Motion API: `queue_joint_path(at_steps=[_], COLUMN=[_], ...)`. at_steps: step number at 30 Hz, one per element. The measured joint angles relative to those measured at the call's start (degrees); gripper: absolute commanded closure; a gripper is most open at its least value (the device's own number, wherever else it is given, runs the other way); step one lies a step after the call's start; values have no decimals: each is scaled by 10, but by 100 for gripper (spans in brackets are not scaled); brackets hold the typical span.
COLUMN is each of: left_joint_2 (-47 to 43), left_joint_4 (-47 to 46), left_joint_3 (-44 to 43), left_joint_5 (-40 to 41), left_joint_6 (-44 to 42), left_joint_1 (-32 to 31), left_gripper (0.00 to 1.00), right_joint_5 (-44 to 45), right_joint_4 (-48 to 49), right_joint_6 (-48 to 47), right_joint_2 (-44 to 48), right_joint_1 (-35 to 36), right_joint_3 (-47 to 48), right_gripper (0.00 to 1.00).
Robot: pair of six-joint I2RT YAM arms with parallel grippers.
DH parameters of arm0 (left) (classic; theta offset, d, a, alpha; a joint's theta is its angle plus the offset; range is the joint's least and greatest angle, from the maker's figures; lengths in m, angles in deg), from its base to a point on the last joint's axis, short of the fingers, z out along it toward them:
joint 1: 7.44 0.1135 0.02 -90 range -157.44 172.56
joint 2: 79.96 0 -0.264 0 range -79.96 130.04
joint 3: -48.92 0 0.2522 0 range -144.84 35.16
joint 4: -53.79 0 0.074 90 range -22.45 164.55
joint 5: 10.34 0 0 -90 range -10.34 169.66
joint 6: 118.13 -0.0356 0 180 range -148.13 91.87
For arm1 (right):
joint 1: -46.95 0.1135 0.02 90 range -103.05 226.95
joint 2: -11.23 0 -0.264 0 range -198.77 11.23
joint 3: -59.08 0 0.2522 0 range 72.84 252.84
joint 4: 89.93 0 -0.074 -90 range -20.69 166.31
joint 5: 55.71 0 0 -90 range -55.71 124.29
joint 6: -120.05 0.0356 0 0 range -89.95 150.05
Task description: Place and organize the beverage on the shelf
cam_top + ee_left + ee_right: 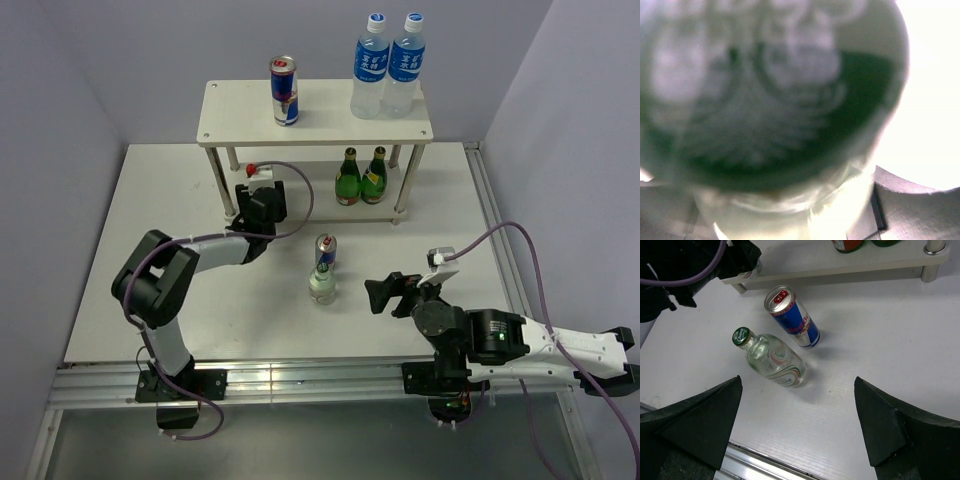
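Note:
The shelf (235,115) stands at the back. Its top board holds one blue-silver-red can (284,90) and two blue-labelled bottles (388,65). Two dark green bottles (360,177) stand on the lower board. A second can (326,250) (792,317) and a clear green-capped bottle (322,283) (775,360) stand mid-table. My left gripper (262,198) is at the lower board's left end, shut on another green-capped bottle (775,100), which fills its blurred wrist view. My right gripper (385,293) (797,425) is open and empty, right of the standing bottle.
The shelf's silver front legs (228,195) (403,195) flank the lower board. The left arm's purple cable (300,185) loops in front of the shelf. Grey walls close the back and sides. A metal rail (300,378) runs along the near table edge.

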Motion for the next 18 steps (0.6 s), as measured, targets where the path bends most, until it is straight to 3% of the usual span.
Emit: queue_joint_path(at_steps=[11, 14, 15, 16, 18], left_joint_2=[79, 84, 85, 86, 86], left_joint_4=[9, 10, 10, 9, 9], left_joint_3=[-94, -100, -102, -103, -103], left_joint_5=[-11, -14, -15, -17, -18], left_joint_6=[-3, -3, -3, -3, -3], left_joint_1=[34, 43, 46, 48, 50], left_gripper=[100, 80, 69, 48, 31], right_joint_5=[3, 3, 3, 4, 4], right_joint_4=[-4, -5, -5, -6, -6], right_joint_6=[0, 0, 0, 0, 0], right_joint_2=[9, 9, 9, 9, 9], right_joint_1=[0, 0, 0, 0, 0], right_joint_3=[-4, -7, -8, -8, -8], right_gripper=[0, 0, 0, 0, 0])
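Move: The left hand already holds the clear bottle. Its place on the left end of the lower shelf is about 6 cm ahead, 1 cm left and some 6 cm below the hand. The shelf's front-left post stands level with the hand, 8 cm left; the nearer green bottle is about 20 cm right and 4 cm ahead. From the right hand, that place lies roughly 36 cm ahead, 29 cm left and 15 cm below. The left hand carries the gripped clear bottle level, about 5 cm forward into the lower shelf, easing slightly left. ##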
